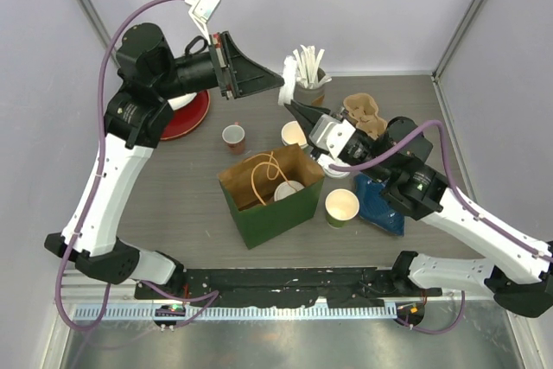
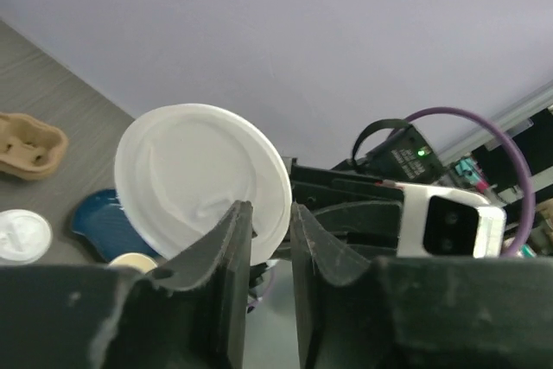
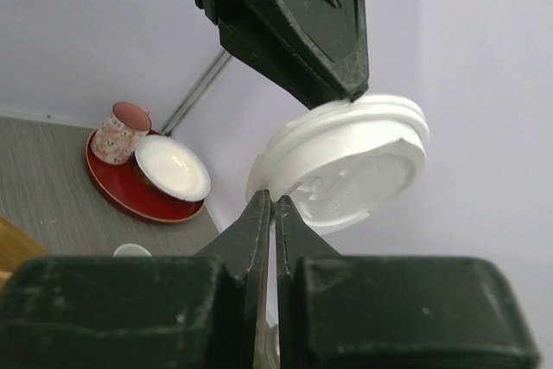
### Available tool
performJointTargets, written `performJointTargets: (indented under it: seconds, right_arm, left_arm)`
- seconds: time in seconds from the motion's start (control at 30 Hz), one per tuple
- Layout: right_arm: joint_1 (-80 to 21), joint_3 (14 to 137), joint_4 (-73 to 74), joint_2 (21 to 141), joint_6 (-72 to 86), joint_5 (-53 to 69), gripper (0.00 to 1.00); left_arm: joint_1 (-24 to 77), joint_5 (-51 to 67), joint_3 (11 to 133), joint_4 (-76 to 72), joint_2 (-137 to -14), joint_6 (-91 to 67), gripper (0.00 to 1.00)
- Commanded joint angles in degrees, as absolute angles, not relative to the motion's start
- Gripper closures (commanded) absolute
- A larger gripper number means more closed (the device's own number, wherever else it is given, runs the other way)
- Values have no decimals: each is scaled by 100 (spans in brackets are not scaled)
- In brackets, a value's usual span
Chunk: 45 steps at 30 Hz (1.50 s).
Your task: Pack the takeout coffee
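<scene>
A round white lid (image 1: pixel 288 73) hangs in the air behind the green paper bag (image 1: pixel 275 213). My left gripper (image 1: pixel 280 82) reaches in from the left, its jaws a little apart with the lid's rim (image 2: pixel 203 181) filling the gap. My right gripper (image 1: pixel 292 108) comes up from below, shut on the lid's opposite edge (image 3: pixel 346 162). One lidded cup (image 1: pixel 289 189) stands inside the bag. An open green cup (image 1: pixel 342 207) stands right of the bag. Another open cup (image 1: pixel 294 133) stands behind it.
A small red-and-white cup (image 1: pixel 233 136) stands behind the bag's left end. A red plate (image 3: pixel 121 187) at the back left carries a pink tumbler (image 3: pixel 121 131) and a white dish (image 3: pixel 173 168). A stirrer holder (image 1: pixel 309 75), a cardboard carrier (image 1: pixel 363 114) and a blue item (image 1: pixel 380 200) lie to the right.
</scene>
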State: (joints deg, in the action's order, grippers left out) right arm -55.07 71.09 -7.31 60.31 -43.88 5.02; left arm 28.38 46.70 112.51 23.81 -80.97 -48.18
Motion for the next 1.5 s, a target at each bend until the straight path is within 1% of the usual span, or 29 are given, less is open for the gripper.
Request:
performJointTargets:
  seconds: [0.0,0.13,0.17,0.23,0.3,0.33,0.37,0.4,0.43,0.47,0.5,0.53,0.57,0.63,0.67,0.7,0.73,0.8,0.87,0.93,1.07,1.13,1.33,1.4,1.47]
  right_arm:
    - [-5520,7374,-203,5722,-4421,-245,99]
    - [-5520,7392,228,5546,-4517,-501,99]
    - [-5520,7435,455,5494,-4544,-605,99]
    - [-5511,7558,807,5476,-4588,-746,99]
    - [-5511,7856,1579,5502,-4605,-1027,99]
    - [-5519,7979,1887,5511,-4562,-1133,99]
    - [-5511,8241,2560,5519,-4518,-1369,99]
    - [-5511,8401,2923,5580,-4439,-1475,99]
    - [-5511,8550,3275,5607,-4351,-1590,99]
    - [-5519,8821,3931,5660,-4090,-1721,99]
    - [-5511,8929,4216,5686,-3948,-1905,99]
    - [-5511,9034,4480,5756,-3746,-2003,99]
    - [-5511,9209,4970,5800,-3300,-2091,99]
    - [-5511,9395,5412,6028,-2631,-2363,99]
    - [-5511,9535,5814,6116,-2297,-2460,99]
    - [-5511,9580,6027,6222,-1520,-2583,99]
    - [-5511,9606,6229,6310,-1181,-2741,99]
    - [-5511,9624,6880,6556,-164,-2865,99]
    - [-5511,9546,7423,6696,463,-2918,99]
    - [-5493,9440,7628,6689,1164,-2831,99]
    - [-5310,9028,7551,6627,1862,-2182,99]
    - [-5116,8851,7489,6776,1942,-1926,99]
    - [-3614,8350,7252,6926,1828,-485,99]
    - [-3376,8183,7146,7048,1837,-169,99]
    - [-3366,8130,7111,7346,1942,121,99]
  left_arm:
    - [2734,4816,10996,1960,-8059,-4395,68]
    - [2707,4843,10934,1802,-8077,-4403,58]
    - [2707,4825,10942,1776,-8086,-4395,51]
    - [2646,4799,10969,1784,-8086,-4377,43]
    - [2584,4650,11056,1941,-8060,-4071,41]
    - [2506,4458,11135,2491,-8051,-3843,40]
    - [2487,4221,11284,2931,-8068,-3467,39]
    - [2461,3592,11633,3388,-8094,-2662,38]
    - [2470,3238,11819,4254,-8121,-2150,35]
    - [2461,2886,11969,4628,-8173,-1736,34]
    - [2470,2048,12101,4928,-8174,-1009,31]
    - [2461,1665,12094,5383,-8139,-724,27]
    - [2444,1304,12033,5527,-8060,-495,26]
    - [2417,811,11612,5651,-7867,172,23]
    - [2373,722,11254,5651,-7640,341,21]
    - [2347,642,11093,5651,-7551,438,19]
    - [2312,511,10970,5704,-7480,561,18]
    - [2189,405,10627,5757,-7252,659,17]
    - [2101,326,10390,5731,-7085,790,16]
    - [2022,308,10073,5704,-6892,913,16]
    - [1978,360,9695,5704,-6715,993,14]
    - [1969,439,9581,5599,-6645,976,13]
    - [1969,527,9264,5484,-6513,984,13]
    - [1969,545,9211,5511,-6504,1011,13]
    - [1969,571,9176,5520,-6504,1055,13]
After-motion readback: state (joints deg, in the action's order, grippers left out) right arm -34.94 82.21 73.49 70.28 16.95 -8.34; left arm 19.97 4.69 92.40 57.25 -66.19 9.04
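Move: Below and to the right of the right hand, which already holds the white lid, stands the open cup: about 13 cm right, 6 cm back and 45 cm down. The green paper bag is some 17 cm left of that cup, the blue dish about 11 cm right of it and 3 cm farther out, the spare lids roughly 14 cm straight ahead of it. From the left hand the cup lies about 15 cm right, 6 cm back and 50 cm down. Keeping its pinch on the lid's edge, the right hand swings right and then sinks steeply, some 26 cm down and 17 cm right, turning from pointing left to pointing down as it brings the lid towards the open cup. The left fingers come free of the lid and open wide; that hand eases forward, then withdraws left and down about 20 cm, rolling to face the table. ##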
